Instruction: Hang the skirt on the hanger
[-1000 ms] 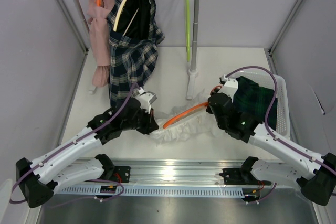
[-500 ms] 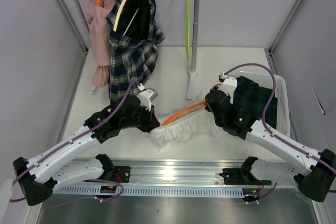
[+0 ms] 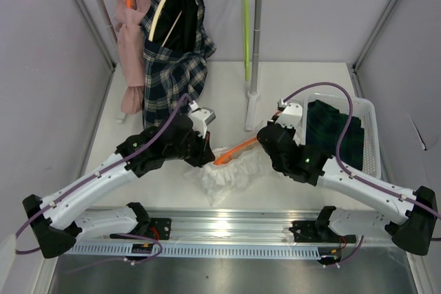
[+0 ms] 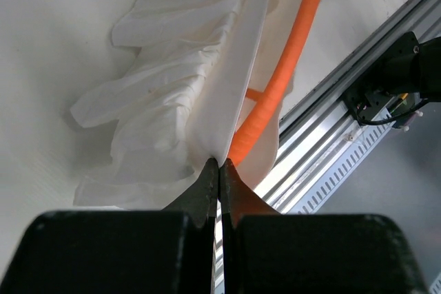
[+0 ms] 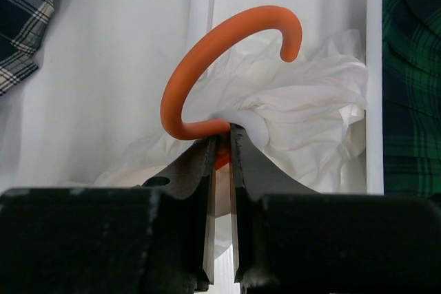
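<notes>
A dark green tartan cloth lies bunched in the white basket [image 3: 373, 111] at the right; its edge shows in the right wrist view [image 5: 413, 67]. The lime-green hanger [image 3: 245, 25] hangs on the rail at the back. Neither gripper touches them. My left gripper [image 3: 210, 159] [image 4: 219, 163] is shut on an edge of the white ruffled skirt [image 3: 231, 171] [image 4: 172, 87]. My right gripper [image 3: 266, 144] [image 5: 224, 135] is shut on the neck of an orange hanger [image 3: 236, 151] [image 5: 200, 60] wrapped in that white cloth [image 5: 310, 101].
A clothes rack [image 3: 256, 53] stands at the back, holding a navy-and-white checked garment [image 3: 172, 67] on a cream hanger and a pink garment [image 3: 131, 53] on an orange one. The rack's white foot [image 5: 200, 5] lies just beyond the orange hook. A metal rail [image 3: 227, 228] runs along the near edge.
Both grippers have moved towards the middle and slightly back, carrying the white garment and orange hanger with them. The cloth is now more bunched between them.
</notes>
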Motion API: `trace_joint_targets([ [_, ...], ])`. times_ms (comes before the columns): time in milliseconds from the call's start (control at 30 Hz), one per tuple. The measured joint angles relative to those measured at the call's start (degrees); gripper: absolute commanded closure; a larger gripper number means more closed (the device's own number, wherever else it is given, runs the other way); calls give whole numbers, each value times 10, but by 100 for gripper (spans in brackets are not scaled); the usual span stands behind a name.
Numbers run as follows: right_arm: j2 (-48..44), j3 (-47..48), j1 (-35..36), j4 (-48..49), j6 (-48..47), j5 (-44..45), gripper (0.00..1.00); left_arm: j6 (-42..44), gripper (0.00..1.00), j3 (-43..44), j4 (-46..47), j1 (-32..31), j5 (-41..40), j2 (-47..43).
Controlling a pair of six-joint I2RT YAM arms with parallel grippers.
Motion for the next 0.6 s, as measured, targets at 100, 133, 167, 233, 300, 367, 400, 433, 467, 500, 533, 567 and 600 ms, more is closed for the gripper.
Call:
trace_joint_targets([
  [100, 0, 5, 18, 4, -10, 21, 100, 5, 100, 36, -5, -12, 0, 31],
  [133, 1, 7, 24, 4, -14, 27, 100, 6, 100, 47, -6, -15, 0, 39],
  [167, 2, 10, 28, 3, -18, 31, 100, 8, 100, 55, -5, -16, 0, 45],
  [233, 6, 16, 35, 3, -23, 43, 100, 9, 100, 69, -6, -18, 0, 54],
  [300, 9, 16, 38, 3, -24, 52, 100, 9, 100, 82, -8, -19, 0, 57],
  [367, 12, 16, 41, 1, -24, 57, 100, 10, 100, 99, -14, -19, 0, 61],
  [400, 13, 16, 45, 0, -24, 58, 100, 10, 100, 105, -14, -19, 0, 62],
  [433, 13, 16, 49, 1, -24, 59, 100, 10, 100, 112, -14, -19, 0, 64],
  [467, 13, 16, 54, 2, -25, 63, 100, 10, 100, 117, -15, -19, 1, 66],
  [500, 13, 16, 60, 3, -27, 67, 100, 10, 100, 120, -15, -20, 1, 69],
  [533, 15, 17, 67, 3, -29, 71, 100, 10, 100, 122, -15, -21, 1, 72],
  [567, 17, 18, 72, 3, -29, 75, 100, 10, 100, 124, -17, -23, 1, 77],
  [600, 22, 21, 78, 3, -30, 80, 100, 10, 100, 127, -19, -24, 2, 82],
])
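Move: Held in the left fingers is the white skirt's edge; the hanger's left arm, which it is to be drawn along, has its middle about 11 cm right and 5 cm ahead of that hand, near its height. From the right hand, already on the hanger's neck, the skirt's middle lies about 13 cm left, 8 cm back and 9 cm down. The basket is some 27 cm right of this hand and 6 cm ahead, the rack foot 7 cm left and 18 cm ahead, both about 20 cm lower. Lifting the pinched skirt edge, the left hand climbs about 4.5 cm and carries it some 3.5 cm right, along the hanger's arm towards the neck. Meanwhile the right hand keeps its grip on the neck and feeds the hanger in against it, about 2 cm left while also rising and drawing back 1.5 cm each, its fingers tipping up slightly. Both grippers stay shut. ##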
